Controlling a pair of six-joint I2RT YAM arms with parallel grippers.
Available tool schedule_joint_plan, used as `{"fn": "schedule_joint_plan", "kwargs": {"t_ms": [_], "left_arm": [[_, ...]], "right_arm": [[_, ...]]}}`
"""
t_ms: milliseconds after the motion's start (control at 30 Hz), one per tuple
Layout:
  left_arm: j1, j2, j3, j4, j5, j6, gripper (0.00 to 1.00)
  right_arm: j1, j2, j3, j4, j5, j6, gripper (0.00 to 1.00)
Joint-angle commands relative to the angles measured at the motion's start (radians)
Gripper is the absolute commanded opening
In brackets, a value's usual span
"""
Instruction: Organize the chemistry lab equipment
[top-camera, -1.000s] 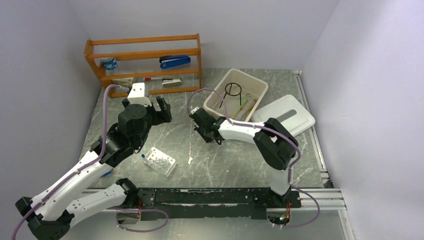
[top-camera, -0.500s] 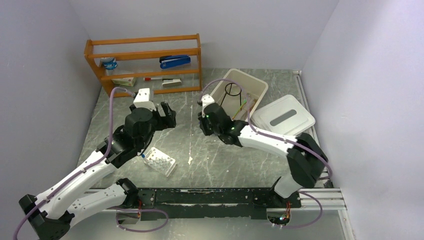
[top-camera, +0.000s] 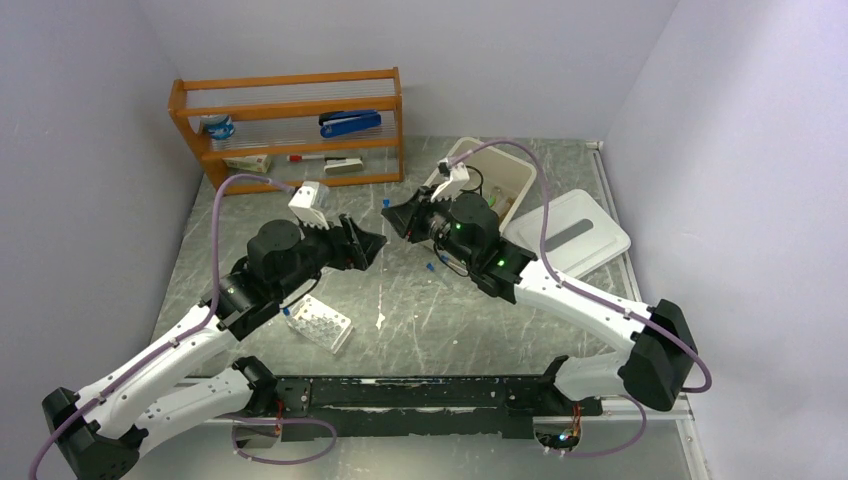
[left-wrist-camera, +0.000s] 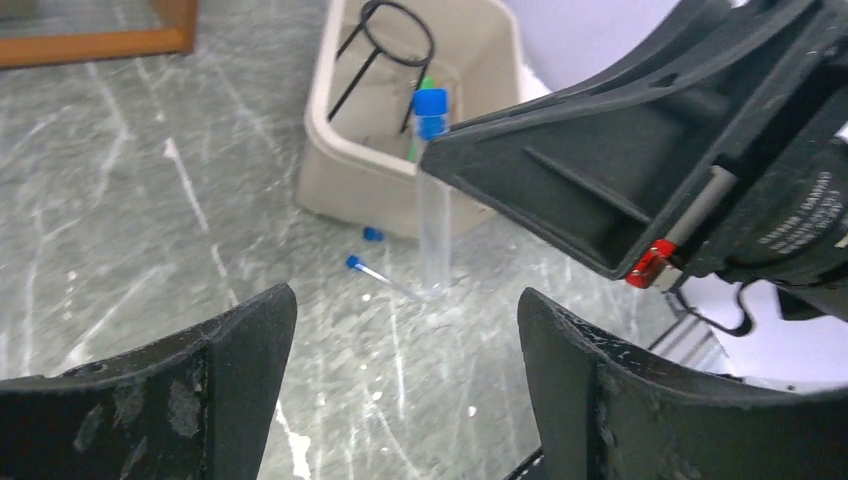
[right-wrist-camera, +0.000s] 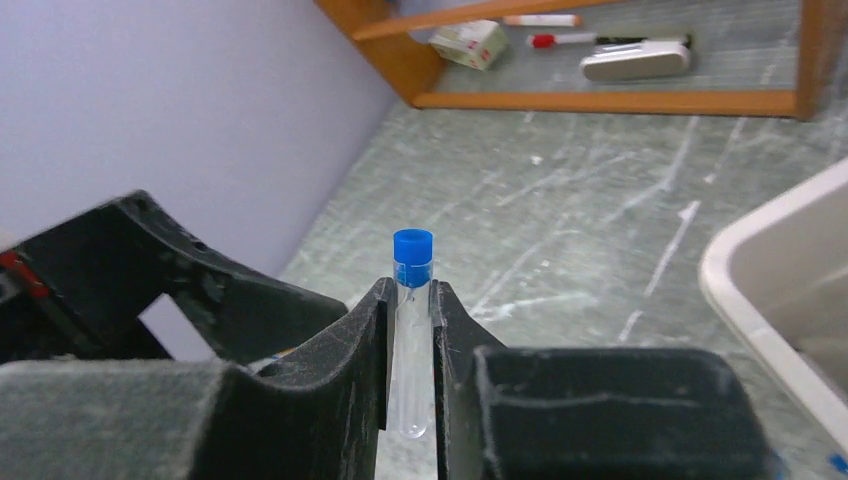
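Note:
My right gripper (right-wrist-camera: 412, 291) is shut on a clear tube with a blue cap (right-wrist-camera: 411, 340), held upright with the cap above the fingertips. In the left wrist view the same tube (left-wrist-camera: 433, 205) hangs from the right gripper's fingers above the table. My left gripper (left-wrist-camera: 405, 320) stands open facing it, a short way off, with nothing between its fingers. From above, the left gripper (top-camera: 368, 243) and the right gripper (top-camera: 398, 215) meet at mid-table. A thin blue-capped vial (left-wrist-camera: 378, 277) and a loose blue cap (left-wrist-camera: 372, 234) lie near the beige bin (left-wrist-camera: 360, 190). The black wire tripod (left-wrist-camera: 385, 40) stands in the bin.
A white holed rack (top-camera: 320, 322) lies at the front left, below the left arm. The bin's lid (top-camera: 570, 232) rests to the right of the bin (top-camera: 527, 172). A wooden shelf (top-camera: 290, 130) with a blue stapler (top-camera: 350, 122) stands at the back left.
The right gripper rose from the table and swung back and to the left with the tube. The left gripper turned and moved right to face it.

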Motion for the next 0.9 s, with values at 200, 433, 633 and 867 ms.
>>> {"fn": "schedule_joint_plan", "kwargs": {"t_ms": [200, 433, 633, 867], "left_arm": [[0.004, 0.055, 0.019, 0.156, 0.131, -0.037, 0.6], [0.004, 0.09, 0.024, 0.201, 0.185, 0.006, 0.32], [0.005, 0.11, 0.034, 0.192, 0.214, 0.077, 0.06], [0.005, 0.105, 0.045, 0.115, 0.18, 0.163, 0.05]], "right_arm": [[-0.012, -0.043, -0.014, 0.071, -0.105, 0.145, 0.21], [-0.023, -0.052, -0.021, 0.069, -0.145, 0.168, 0.21], [-0.029, -0.056, -0.021, 0.05, -0.153, 0.181, 0.23], [-0.034, -0.026, 0.061, -0.079, -0.157, 0.207, 0.47]]}}
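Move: The test tube, upright in the right fingers, has its middle about 3 cm ahead of the open left hand, 4 cm to its right and 1 cm above it. From the right hand point, the middle is roughly 1 cm ahead, 1 cm left and 3 cm below. From the left hand, the grey bin lies some 20 cm ahead, 20 cm right and 21 cm lower; the white rack is around 7 cm back, 11 cm left and 25 cm below. Rightward by about 4 cm, the left hand brings its open fingers around the lower part of the upright test tube and pinches it there, turning some 10 degrees clockwise. The right hand, still gripping just under the blue cap, draws back and up about 2 cm each with a slight roll, then opens its fingers partway and lets go. ##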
